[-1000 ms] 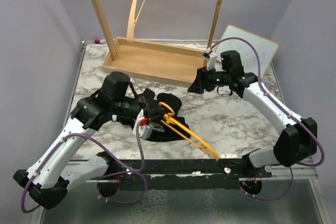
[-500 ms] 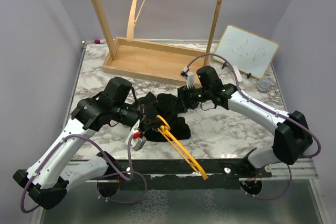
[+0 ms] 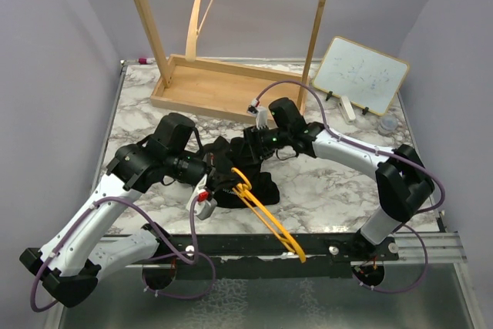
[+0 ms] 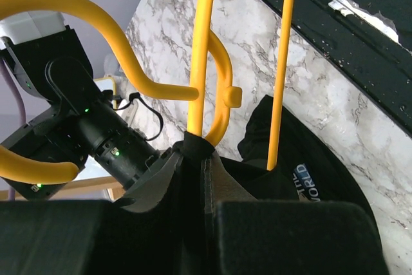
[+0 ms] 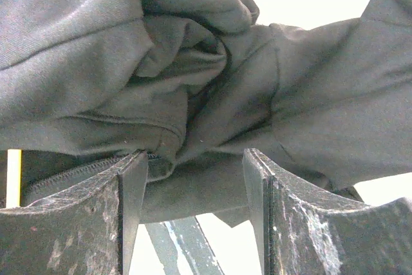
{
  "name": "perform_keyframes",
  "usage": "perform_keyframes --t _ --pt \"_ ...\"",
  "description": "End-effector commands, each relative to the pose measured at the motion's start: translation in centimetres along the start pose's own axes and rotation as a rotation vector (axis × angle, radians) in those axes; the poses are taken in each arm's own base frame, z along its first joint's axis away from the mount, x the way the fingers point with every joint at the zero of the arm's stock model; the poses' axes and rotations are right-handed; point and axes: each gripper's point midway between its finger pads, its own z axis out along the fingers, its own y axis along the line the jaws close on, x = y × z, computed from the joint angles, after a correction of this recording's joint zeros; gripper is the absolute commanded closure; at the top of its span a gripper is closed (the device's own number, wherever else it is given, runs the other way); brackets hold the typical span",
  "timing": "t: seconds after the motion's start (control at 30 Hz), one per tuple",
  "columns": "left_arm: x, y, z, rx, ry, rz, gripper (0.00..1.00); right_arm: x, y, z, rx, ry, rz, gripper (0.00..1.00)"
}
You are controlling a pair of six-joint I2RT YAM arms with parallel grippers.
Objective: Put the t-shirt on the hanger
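Observation:
The black t-shirt (image 3: 245, 158) lies crumpled on the marble table between both arms; white lettering shows on it in the left wrist view (image 4: 302, 181). The yellow hanger (image 3: 266, 217) slants from the shirt toward the near edge. My left gripper (image 3: 223, 179) is shut on the hanger (image 4: 201, 62) just below its hook, where a black fold of cloth wraps the wire. My right gripper (image 3: 251, 148) is open, low over the shirt's far side. Its fingers (image 5: 125, 214) straddle a hanging fold of the t-shirt (image 5: 193, 62) without pinching it.
A wooden rack with a tray base (image 3: 223, 86) stands at the back, a pale wooden hanger (image 3: 204, 5) hanging on it. A small whiteboard (image 3: 360, 75), a white marker (image 3: 348, 107) and a small cup (image 3: 387, 124) sit at the back right.
My right arm swung left from the back right and came down onto the shirt, opening slightly. The left gripper shifted a little, and the hanger's far end swung nearer the table's front.

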Motion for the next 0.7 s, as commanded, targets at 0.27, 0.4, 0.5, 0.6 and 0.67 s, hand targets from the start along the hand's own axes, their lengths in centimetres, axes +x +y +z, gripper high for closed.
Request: perform_keyframes --t 0.27,0.4,0.5,0.6,0.67 --pt "-0.7 1.3 0.0 -0.060 -0.027 0.018 1.00 0.5 1.7 3.0 -0.078 0.019 -0.033 0.65" --pt "-0.4 2.2 0.0 -0.090 -0.013 0.011 1.00 0.7 1.0 3.1 -0.048 0.019 -0.027 0.95" --pt "0.5 3.7 -0.4 -0.163 0.038 -0.023 1.00 0.4 0.3 2.3 0.023 -0.007 -0.034 0.99" --pt "2.4 5.6 -1.4 -0.294 0.135 -0.100 1.00 -0.1 -0.6 0.7 0.131 -0.050 -0.035 0.99" --pt "3.7 6.7 -2.3 -0.379 0.201 -0.141 1.00 -0.6 -1.3 -0.8 0.202 -0.093 -0.029 0.99"
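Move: The t-shirt's loose neck edge hangs just beyond the right hand's open fingers, some 2 cm left, 1 cm back and 2 cm below. The hanger's hook stands roughly 8 cm back, 3 cm left and 10 cm above that hand; the shirt's printed lettering is about 12 cm back, 6 cm left and 12 cm below. From the left hand, the neck edge lies about 8 cm forward, 6 cm right and 12 cm below. The t-shirt's loose edge is taken by the right hand, which reaches about 2.5 cm left, dipping 2 cm and drifting slightly back as its fingers close from over half open to shut, pinching the cloth; it then eases 1 cm right. The left hand, still gripping hanger and shirt together, goes some 3 cm forward, mostly late, slightly right, turning about 10 degrees counter-clockwise. ##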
